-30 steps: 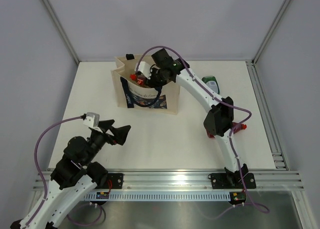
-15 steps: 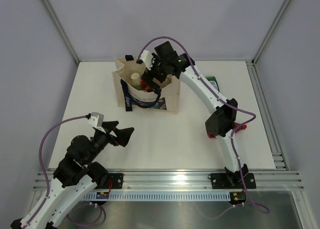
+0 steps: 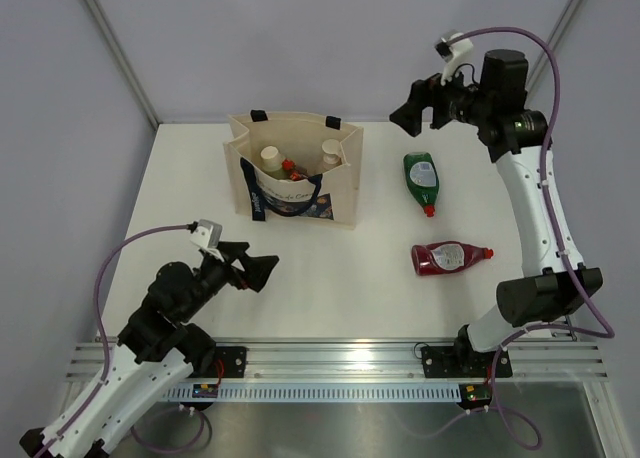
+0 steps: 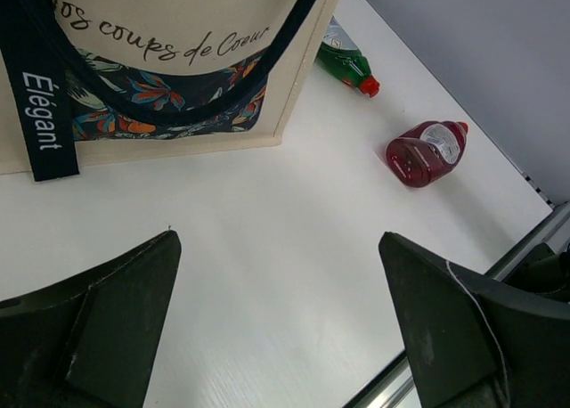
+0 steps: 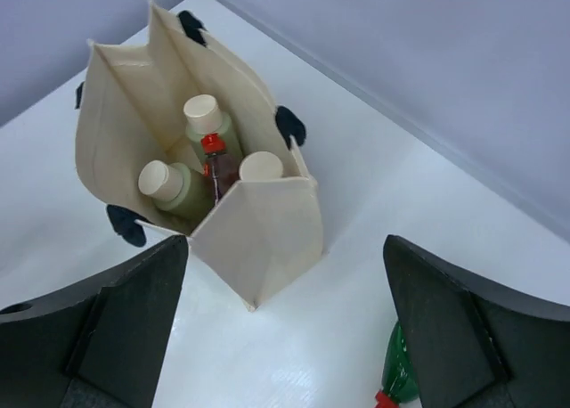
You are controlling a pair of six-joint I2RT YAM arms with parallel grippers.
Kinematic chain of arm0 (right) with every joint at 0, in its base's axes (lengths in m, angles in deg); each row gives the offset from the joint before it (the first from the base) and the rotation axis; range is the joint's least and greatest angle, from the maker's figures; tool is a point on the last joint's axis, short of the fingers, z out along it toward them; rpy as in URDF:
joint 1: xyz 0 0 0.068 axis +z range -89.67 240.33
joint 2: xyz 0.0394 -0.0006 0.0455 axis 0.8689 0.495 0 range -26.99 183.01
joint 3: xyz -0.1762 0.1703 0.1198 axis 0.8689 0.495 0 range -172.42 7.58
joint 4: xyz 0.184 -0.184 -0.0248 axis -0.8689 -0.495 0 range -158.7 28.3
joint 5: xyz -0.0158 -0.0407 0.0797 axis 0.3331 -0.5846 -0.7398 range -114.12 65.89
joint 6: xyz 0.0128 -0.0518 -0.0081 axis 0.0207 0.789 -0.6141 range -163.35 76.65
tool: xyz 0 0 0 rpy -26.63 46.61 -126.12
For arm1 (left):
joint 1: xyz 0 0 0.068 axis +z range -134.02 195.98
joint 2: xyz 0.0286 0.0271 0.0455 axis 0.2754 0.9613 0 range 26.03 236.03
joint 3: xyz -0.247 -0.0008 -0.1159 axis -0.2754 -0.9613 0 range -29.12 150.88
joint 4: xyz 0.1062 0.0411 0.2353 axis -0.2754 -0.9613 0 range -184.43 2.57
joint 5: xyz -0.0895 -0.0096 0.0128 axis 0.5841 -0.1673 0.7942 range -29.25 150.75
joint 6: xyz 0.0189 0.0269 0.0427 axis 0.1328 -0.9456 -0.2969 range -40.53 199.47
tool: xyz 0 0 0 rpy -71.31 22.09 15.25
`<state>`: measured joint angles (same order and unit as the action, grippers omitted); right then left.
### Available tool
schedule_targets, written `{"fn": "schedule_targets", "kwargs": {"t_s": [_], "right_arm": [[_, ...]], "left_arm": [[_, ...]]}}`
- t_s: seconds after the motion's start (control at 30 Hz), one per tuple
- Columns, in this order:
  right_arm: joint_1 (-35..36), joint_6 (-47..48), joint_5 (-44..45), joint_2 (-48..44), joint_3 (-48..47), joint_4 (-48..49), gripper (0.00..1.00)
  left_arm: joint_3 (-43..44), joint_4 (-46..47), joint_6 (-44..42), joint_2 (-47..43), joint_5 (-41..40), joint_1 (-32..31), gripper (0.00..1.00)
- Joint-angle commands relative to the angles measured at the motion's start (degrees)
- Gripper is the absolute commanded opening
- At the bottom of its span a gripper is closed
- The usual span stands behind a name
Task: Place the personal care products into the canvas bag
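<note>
The canvas bag (image 3: 343,193) stands open at the table's back middle. Inside it are three pale grey-green bottles with cream caps (image 5: 207,118) and a red squeeze bottle (image 5: 218,163). To its right lie a dark green bottle with a red cap (image 3: 421,176) and another red squeeze bottle (image 3: 447,257), both flat on the table. My right gripper (image 3: 415,108) hangs open and empty, high above the table to the right of the bag (image 5: 267,230). The left gripper (image 3: 255,268) is open and empty, low in front of the bag (image 4: 178,34).
White table with grey walls on three sides. A metal rail (image 3: 340,356) runs along the near edge, and another (image 3: 530,228) runs along the right side. In the left wrist view the green bottle (image 4: 343,61) and red bottle (image 4: 426,151) lie right of the bag.
My right gripper opened over the bag and left the red bottle inside, then rose and swung away to the right. The left arm crept slightly to the right.
</note>
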<state>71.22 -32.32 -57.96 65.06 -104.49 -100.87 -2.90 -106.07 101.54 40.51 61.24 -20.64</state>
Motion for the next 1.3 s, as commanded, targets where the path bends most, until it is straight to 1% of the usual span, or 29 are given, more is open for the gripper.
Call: {"fn": "schedule_targets", "kwargs": {"t_s": [0.0, 0.03, 0.1, 0.13, 0.17, 0.2, 0.23, 0.27, 0.3, 0.37, 0.47, 0.53, 0.67, 0.8, 0.9, 1.07, 1.23, 1.27], "right_arm": [[-7.5, -10.4, -2.4, 2.3, 11.5, 6.7, 0.99], [-9.1, -15.0, 0.2, 3.1, 12.9, 8.1, 1.00], [-13.0, -16.0, 1.8, 7.2, 14.7, 8.5, 1.00], [-13.7, -17.6, 5.1, 8.8, 14.9, 9.2, 1.00], [-14.2, -17.4, 6.1, 10.7, 14.8, 9.3, 0.99], [-14.6, -16.7, 7.2, 14.6, 13.8, 9.3, 1.00], [-14.5, -16.5, 11.4, 16.7, 13.1, 9.0, 0.99], [-14.6, -15.7, 12.4, 18.9, 12.0, 8.1, 0.99], [-14.6, -14.4, 13.9, 23.5, 8.7, 7.0, 1.00], [-14.6, -13.2, 16.7, 28.1, 6.2, 4.9, 1.00], [-14.6, -13.5, 19.2, 29.7, 7.1, 7.2, 1.00], [-14.6, -14.1, 20.2, 30.6, 6.9, 7.0, 1.00], [-14.6, -13.1, 19.0, 34.8, 4.2, 3.1, 1.00], [-14.5, -12.3, 13.0, 38.5, 0.9, -1.9, 1.00], [-14.5, -13.0, 11.4, 40.3, -1.2, -4.0, 0.99], [-14.5, -13.0, 12.4, 41.5, -2.9, -5.2, 1.00], [-13.7, -11.4, 12.6, 42.9, -5.7, -10.7, 0.99], [-13.3, -9.5, 12.9, 43.6, -7.2, -12.0, 0.99]], "left_arm": [[-0.8, 5.5, 2.1, 2.1, 2.5, 0.2, 0.99], [-1.1, 6.5, 3.4, 2.6, 2.9, 0.2, 0.99], [-2.0, 8.1, 4.0, 3.6, 3.6, 0.2, 0.99], [-2.3, 8.4, 4.6, 4.0, 3.6, 0.2, 0.99], [-2.6, 9.0, 4.9, 4.2, 3.4, 0.2, 0.99], [-3.1, 9.2, 5.1, 4.5, 3.3, 0.1, 0.99], [-3.3, 9.8, 5.3, 4.7, 3.3, 0.2, 0.99], [-3.5, 10.0, 5.4, 4.6, 3.2, 0.2, 0.99], [-3.7, 10.5, 5.6, 4.8, 3.2, 0.2, 0.99], [-4.2, 10.9, 5.5, 4.7, 3.5, 0.2, 0.99], [-4.5, 10.7, 5.6, 4.7, 3.0, 0.2, 0.99], [-4.9, 11.0, 5.6, 4.3, 3.0, 0.2, 0.99], [-6.1, 12.1, 5.7, 4.4, 3.6, 0.2, 0.99], [-6.8, 15.0, 6.5, 5.3, 5.3, 0.2, 0.99], [-6.9, 15.8, 6.8, 6.1, 5.8, 0.2, 0.99], [-6.8, 16.8, 7.2, 6.1, 6.5, 0.2, 0.99], [-6.8, 17.4, 7.6, 6.2, 6.8, 0.2, 0.99], [-6.9, 17.8, 8.0, 6.2, 7.0, 0.2, 0.99]]}}
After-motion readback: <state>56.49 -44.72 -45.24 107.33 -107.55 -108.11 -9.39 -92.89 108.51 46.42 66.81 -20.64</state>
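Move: The green bottle lies flat some 38 cm below the right gripper, about 7 cm ahead and 12 cm to its right. From that gripper, the canvas bag stands about 24 cm left and 3 cm ahead, its middle some 28 cm lower; the red bottle lies about 12 cm back and 16 cm right, also 38 cm down. From the left gripper, the green bottle is roughly 30 cm ahead, 40 cm right and 20 cm below. Swoop the open right gripper down about 36 cm onto the green bottle, swinging some 15 cm right and 10 cm forward away from the bag. Tip the fingers steeply down by about 50 degrees while turning them clockwise, and finish slowly with both fingers wide open about the bottle's labelled body. Let the left gripper ease slightly right and down. ##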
